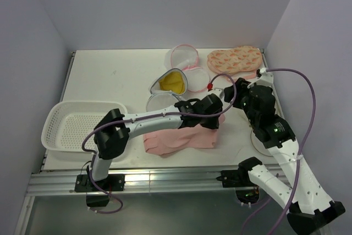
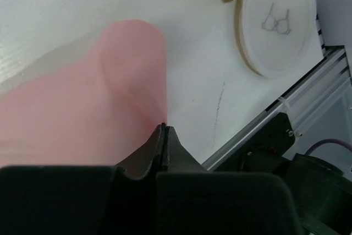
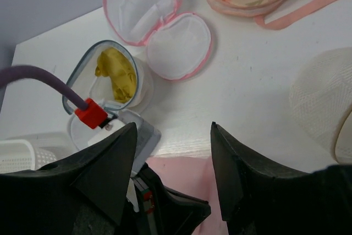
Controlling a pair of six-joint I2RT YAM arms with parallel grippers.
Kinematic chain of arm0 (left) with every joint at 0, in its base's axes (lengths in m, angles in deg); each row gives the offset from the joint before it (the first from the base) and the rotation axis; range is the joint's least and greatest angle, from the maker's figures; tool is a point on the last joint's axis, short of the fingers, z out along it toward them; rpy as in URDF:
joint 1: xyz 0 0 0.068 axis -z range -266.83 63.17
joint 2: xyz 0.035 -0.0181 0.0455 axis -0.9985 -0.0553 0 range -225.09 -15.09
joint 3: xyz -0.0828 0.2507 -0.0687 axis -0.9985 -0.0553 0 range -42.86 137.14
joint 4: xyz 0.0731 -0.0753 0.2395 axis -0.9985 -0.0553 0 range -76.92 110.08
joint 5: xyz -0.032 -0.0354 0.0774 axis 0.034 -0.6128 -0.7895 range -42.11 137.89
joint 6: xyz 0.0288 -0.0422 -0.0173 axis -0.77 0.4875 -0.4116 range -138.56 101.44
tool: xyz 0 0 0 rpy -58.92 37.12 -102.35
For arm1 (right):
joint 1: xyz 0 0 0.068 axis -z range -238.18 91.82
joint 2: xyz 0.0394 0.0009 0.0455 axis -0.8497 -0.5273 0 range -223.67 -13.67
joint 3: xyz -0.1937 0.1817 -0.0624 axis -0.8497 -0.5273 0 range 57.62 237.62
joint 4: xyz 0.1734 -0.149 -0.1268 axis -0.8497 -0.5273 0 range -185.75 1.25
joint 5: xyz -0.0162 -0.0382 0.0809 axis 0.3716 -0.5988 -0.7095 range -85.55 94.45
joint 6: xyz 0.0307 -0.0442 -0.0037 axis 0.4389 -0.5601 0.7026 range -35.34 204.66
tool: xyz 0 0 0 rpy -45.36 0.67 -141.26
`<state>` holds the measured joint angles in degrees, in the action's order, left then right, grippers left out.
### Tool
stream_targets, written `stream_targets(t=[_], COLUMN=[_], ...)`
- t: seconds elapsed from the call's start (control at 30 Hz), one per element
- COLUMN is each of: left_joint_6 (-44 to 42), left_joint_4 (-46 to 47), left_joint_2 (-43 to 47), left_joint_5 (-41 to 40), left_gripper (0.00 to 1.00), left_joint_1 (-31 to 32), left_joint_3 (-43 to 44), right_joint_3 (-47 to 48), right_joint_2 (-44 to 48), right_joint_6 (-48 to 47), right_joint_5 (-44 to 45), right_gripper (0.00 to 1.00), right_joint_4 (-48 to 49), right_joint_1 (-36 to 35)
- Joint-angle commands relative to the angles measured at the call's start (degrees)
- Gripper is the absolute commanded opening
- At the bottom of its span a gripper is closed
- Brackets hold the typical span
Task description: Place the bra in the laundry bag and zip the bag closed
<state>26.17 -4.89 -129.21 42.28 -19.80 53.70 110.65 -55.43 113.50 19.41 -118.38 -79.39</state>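
Note:
The pink bra lies crumpled on the table near the front edge. My left gripper is at its right upper corner, shut on a raised fold of the bra, with the left gripper's tips pressed together. The laundry bag, white mesh with a grey rim, stands open behind it with something yellow inside. In the right wrist view the laundry bag is at the upper left. My right gripper hovers open and empty just right of the bag, and its jaws frame bare table and the bra's edge.
A pink-rimmed mesh bag lies open at the back, beside a peach patterned padded piece. A white basket stands at the left. A white mesh dome sits under the right arm. The table's front rail is close.

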Motion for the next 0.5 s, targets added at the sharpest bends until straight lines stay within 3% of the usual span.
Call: stream_targets(t=[0.0, 0.3, 0.47], left_joint_6=[1.1, 6.2, 7.8], left_joint_4=[6.2, 14.2, 16.6], left_joint_2=[3.9, 20.0, 27.8], left_joint_5=[0.3, -7.9, -12.1], left_gripper=[0.0, 0.0, 0.0], left_joint_1=[0.0, -1.9, -2.3], left_joint_3=[-7.0, -27.0, -34.0], right_joint_3=[0.9, -0.7, -0.9], right_joint_2=[-0.5, -1.8, -2.4], right_joint_6=[-0.7, 0.2, 0.5], right_joint_5=[-2.0, -4.9, -5.6], right_gripper=[0.64, 0.63, 0.63], right_joint_4=[0.2, 2.0, 2.8], right_joint_1=[-0.1, -0.1, -0.1])
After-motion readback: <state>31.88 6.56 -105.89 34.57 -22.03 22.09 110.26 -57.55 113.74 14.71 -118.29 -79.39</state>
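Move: Pinched in the shut left fingers, the pink garment trails onto the table, its middle some 16 cm to the left, 3 cm back and 13 cm below that hand. The grey-rimmed laundry bag, yellow garment inside, stands about 21 cm ahead and 21 cm left of the hand; its round lid lies 13 cm ahead and 24 cm left. From the idle right hand, the pink garment's middle is roughly 22 cm left, 8 cm back and 27 cm down. Leftward in a shallow scoop, the left hand sweeps about 10 cm over the table, first dipping some 4 cm, then climbing back to its starting height. Turning roughly 10 degrees counter-clockwise, it keeps its pinch and carries the garment's held end back over the trailing part, passing on the near side of the grey-rimmed bag. ##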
